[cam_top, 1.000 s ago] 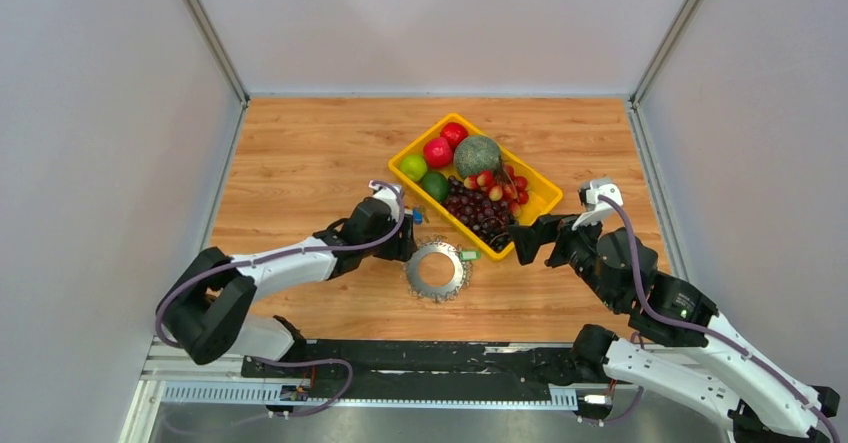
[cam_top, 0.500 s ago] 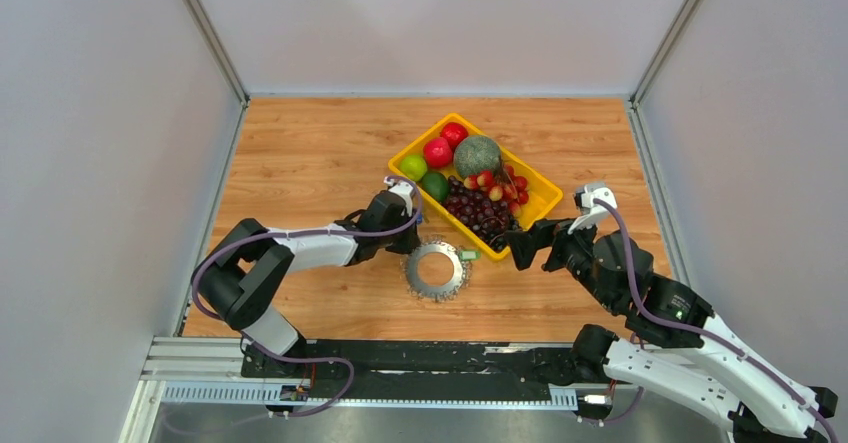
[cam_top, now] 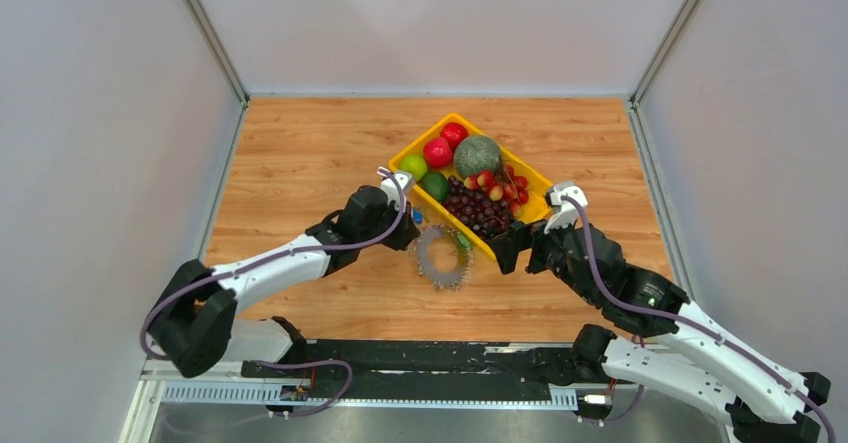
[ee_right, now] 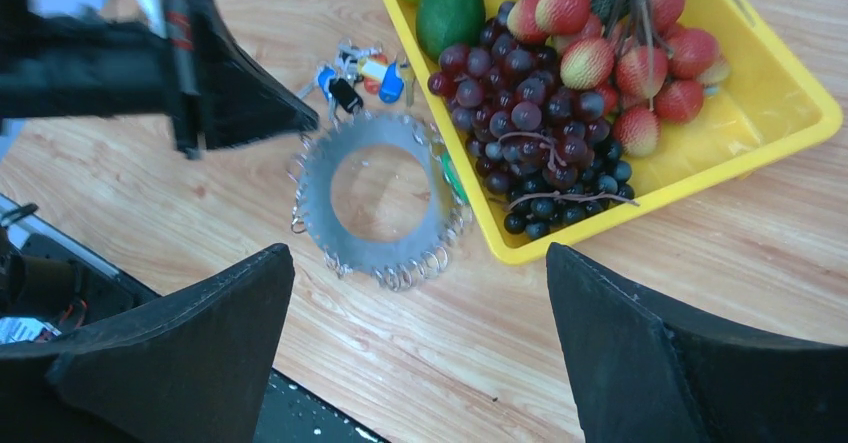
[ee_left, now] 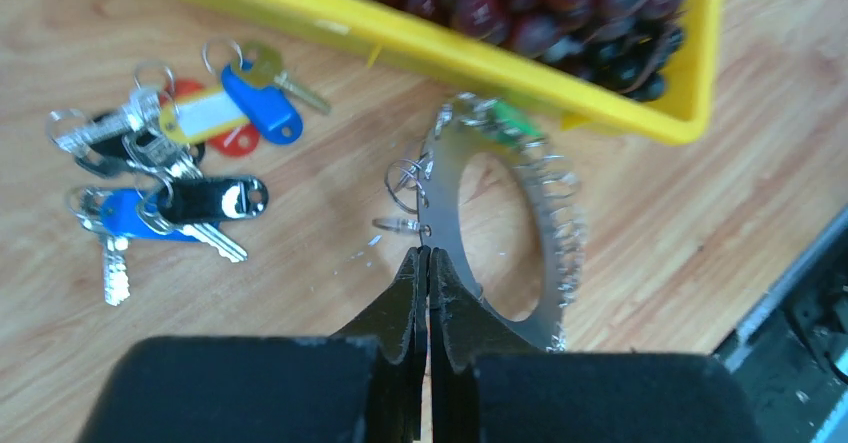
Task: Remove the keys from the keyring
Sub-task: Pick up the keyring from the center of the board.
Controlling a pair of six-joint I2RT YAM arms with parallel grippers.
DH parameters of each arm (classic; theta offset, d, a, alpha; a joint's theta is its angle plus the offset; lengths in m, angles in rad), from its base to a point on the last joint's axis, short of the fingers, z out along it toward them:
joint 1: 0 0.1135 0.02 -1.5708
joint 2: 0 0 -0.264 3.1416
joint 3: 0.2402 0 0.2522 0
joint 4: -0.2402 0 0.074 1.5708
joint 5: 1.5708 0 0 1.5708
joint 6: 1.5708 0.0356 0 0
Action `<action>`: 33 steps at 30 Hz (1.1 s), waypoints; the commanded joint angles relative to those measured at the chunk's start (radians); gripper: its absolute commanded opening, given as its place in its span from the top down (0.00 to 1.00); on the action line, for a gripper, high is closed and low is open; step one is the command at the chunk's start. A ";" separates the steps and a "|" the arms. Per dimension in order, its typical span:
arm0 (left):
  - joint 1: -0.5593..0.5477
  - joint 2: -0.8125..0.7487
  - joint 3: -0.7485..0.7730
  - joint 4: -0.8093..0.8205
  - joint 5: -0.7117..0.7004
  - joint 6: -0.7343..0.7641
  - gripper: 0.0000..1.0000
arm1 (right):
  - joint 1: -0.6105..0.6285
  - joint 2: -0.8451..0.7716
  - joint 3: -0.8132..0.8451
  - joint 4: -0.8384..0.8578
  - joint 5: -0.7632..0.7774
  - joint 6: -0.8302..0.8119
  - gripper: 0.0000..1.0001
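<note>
The keyring (cam_top: pixel 441 259) is a flat silver ring with a green tag (ee_left: pixel 510 121), lying just in front of the yellow tray. Small silver wire loops fringe its rim. My left gripper (ee_left: pixel 428 253) is shut on the ring's left edge, and the ring is tilted a little, nearly round from above. In the top view the left gripper (cam_top: pixel 413 237) sits at the ring's left side. My right gripper (cam_top: pixel 508 253) is wide open just right of the ring. Its wrist view shows the keyring (ee_right: pixel 372 251) and keys (ee_right: pixel 420 268) below and between the spread fingers, with nothing held.
A small bunch of coloured keys (ee_left: pixel 170 173) lies on the wood left of the ring, close to my left gripper. The yellow tray (cam_top: pixel 420 138) holds grapes (cam_top: pixel 480 213), strawberries, a melon (cam_top: pixel 477 155), red and green fruit. The table's near edge and the black rail lie on my side of the ring.
My left gripper has closed on the ring's left edge and tipped the ring up from lying flat. My right gripper has moved left, closer to the ring, still open.
</note>
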 commanded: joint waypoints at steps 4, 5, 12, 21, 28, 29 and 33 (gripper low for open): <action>-0.004 -0.265 -0.028 -0.075 0.063 0.093 1.00 | 0.001 0.097 -0.040 0.084 -0.094 -0.002 0.01; -0.004 -0.282 -0.035 -0.089 0.066 0.094 1.00 | 0.001 0.110 -0.050 0.101 -0.105 -0.008 0.01; -0.004 -0.417 -0.058 -0.145 0.098 0.102 1.00 | 0.001 0.208 -0.126 0.287 -0.201 -0.079 0.11; -0.004 -0.478 -0.079 -0.181 0.121 0.069 1.00 | 0.004 0.293 -0.229 0.612 -0.536 -0.149 0.10; -0.004 -0.492 -0.062 -0.221 0.135 0.070 1.00 | 0.017 0.427 -0.183 0.711 -0.598 -0.327 0.22; -0.004 -0.493 -0.061 -0.223 0.137 0.070 1.00 | 0.024 0.452 -0.167 0.711 -0.605 -0.349 0.22; -0.006 -0.500 -0.062 -0.224 0.137 0.061 1.00 | 0.053 0.575 -0.107 0.715 -0.599 -0.420 0.24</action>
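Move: The keyring, already pinched at its left-hand edge by the left gripper, has its middle about 5 cm to that hand's right, 3 cm back and 3 cm lower. From the wide-open right hand it lies some 13 cm left, 5 cm ahead and 17 cm down. The loose keys lie about 4 cm ahead of the left hand, 3 cm left and 6 cm below; the fruit tray's middle is some 18 cm ahead of the right hand, 6 cm left and 19 cm below. The keyring, still gripped in the shut left fingers, is carried up by about 7 cm and back some 6 cm, drifting left, away from the fruit tray. The right hand first drops and eases left, then sweeps left towards the ring, some 14 cm over and 10 cm down in all, turning nearly 40 degrees counter-clockwise while its fingers close by about a quarter. ##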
